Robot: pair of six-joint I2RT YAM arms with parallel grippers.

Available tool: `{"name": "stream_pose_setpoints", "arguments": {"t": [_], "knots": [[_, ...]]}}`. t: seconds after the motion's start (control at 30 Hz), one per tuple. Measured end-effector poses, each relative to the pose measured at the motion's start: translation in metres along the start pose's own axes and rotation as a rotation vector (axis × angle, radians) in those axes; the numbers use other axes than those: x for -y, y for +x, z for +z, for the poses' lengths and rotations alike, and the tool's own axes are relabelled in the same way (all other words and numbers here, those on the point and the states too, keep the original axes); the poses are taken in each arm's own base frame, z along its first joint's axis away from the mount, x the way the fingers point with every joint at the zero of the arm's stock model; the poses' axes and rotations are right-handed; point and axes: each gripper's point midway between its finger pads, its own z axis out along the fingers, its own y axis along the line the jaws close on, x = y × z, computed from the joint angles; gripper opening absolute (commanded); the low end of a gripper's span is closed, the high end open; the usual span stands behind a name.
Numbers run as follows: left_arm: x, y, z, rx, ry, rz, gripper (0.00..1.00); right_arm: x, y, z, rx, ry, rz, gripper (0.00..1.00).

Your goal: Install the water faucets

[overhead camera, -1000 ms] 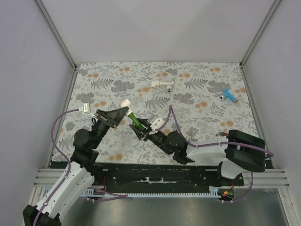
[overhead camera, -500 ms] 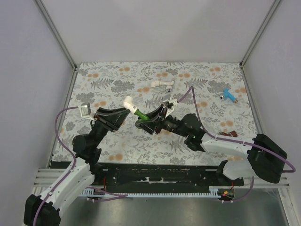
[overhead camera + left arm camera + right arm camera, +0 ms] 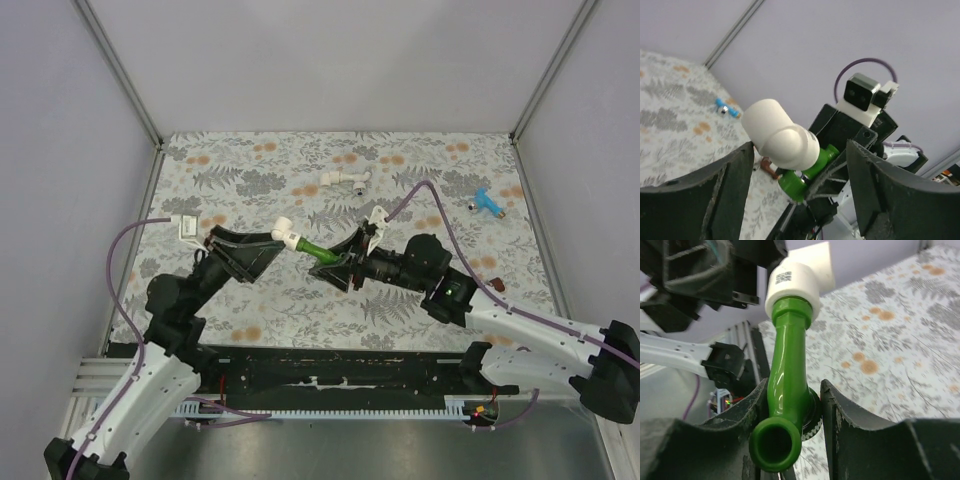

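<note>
The bright green faucet (image 3: 318,250) hangs above the middle of the table with a white elbow fitting (image 3: 285,232) on its threaded end. My right gripper (image 3: 336,263) is shut on the faucet's body (image 3: 790,375), whose spout mouth points at the right wrist camera and whose elbow (image 3: 801,275) is at the far end. My left gripper (image 3: 271,248) is open. Its jaws stand on either side of the elbow (image 3: 782,134) without touching it. A blue faucet (image 3: 488,203) lies at the back right. A reddish-brown faucet (image 3: 497,288) lies at the right.
A second white fitting with a metal part (image 3: 345,180) lies at the back middle of the floral table (image 3: 230,180). Grey walls and metal posts close in the table's sides. Purple cables loop off both wrists.
My left gripper has opened and let go of the white elbow. My right arm has carried the green faucet with the elbow on it to the right and up.
</note>
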Motion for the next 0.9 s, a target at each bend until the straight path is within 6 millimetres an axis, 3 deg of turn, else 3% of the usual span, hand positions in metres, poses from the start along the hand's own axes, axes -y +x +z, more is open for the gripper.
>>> {"name": "stream_pose_setpoints", "arguments": {"t": [0.13, 0.43, 0.57, 0.83, 0.9], "knots": [[-0.018, 0.003, -0.009, -0.034, -0.148, 0.024, 0.82, 0.026, 0.016, -0.011, -0.087, 0.126, -0.034, 0.0], [-0.034, -0.021, -0.042, -0.095, -0.441, 0.283, 0.82, 0.116, 0.049, -0.053, -0.235, 0.438, 0.007, 0.0], [-0.049, -0.025, -0.053, -0.153, -0.544, 0.397, 0.82, 0.153, 0.078, -0.063, -0.292, 0.497, 0.107, 0.0], [-0.095, -0.01, -0.073, -0.239, -0.668, 0.478, 0.79, 0.201, 0.132, -0.049, -0.311, 0.476, 0.344, 0.0], [-0.101, -0.01, -0.077, -0.24, -0.691, 0.486, 0.79, 0.21, 0.145, -0.046, -0.318, 0.475, 0.394, 0.16]]}}
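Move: The right fingers hold the green faucet, its middle about 5 cm left and 3 cm ahead of that hand. The patch of mat it goes towards lies some 10 cm ahead, 10 cm right and 27 cm below. From the right hand, the white faucet is about 38 cm ahead and 3 cm right, the brown one 10 cm ahead and 39 cm right, both at mat level. The left hand has the green faucet's middle about 11 cm right, 2 cm ahead, at its height. Carry the right gripper down about 20 cm and forward some 15, drifting right, over the open mat, tipping its fingers downward; near the end the green faucet leaves the grip and the fingers run fully shut, empty. Meanwhile draw the already open left gripper away, down and to the left, rolling its fingertips down some 40 degrees and keeping them open. ##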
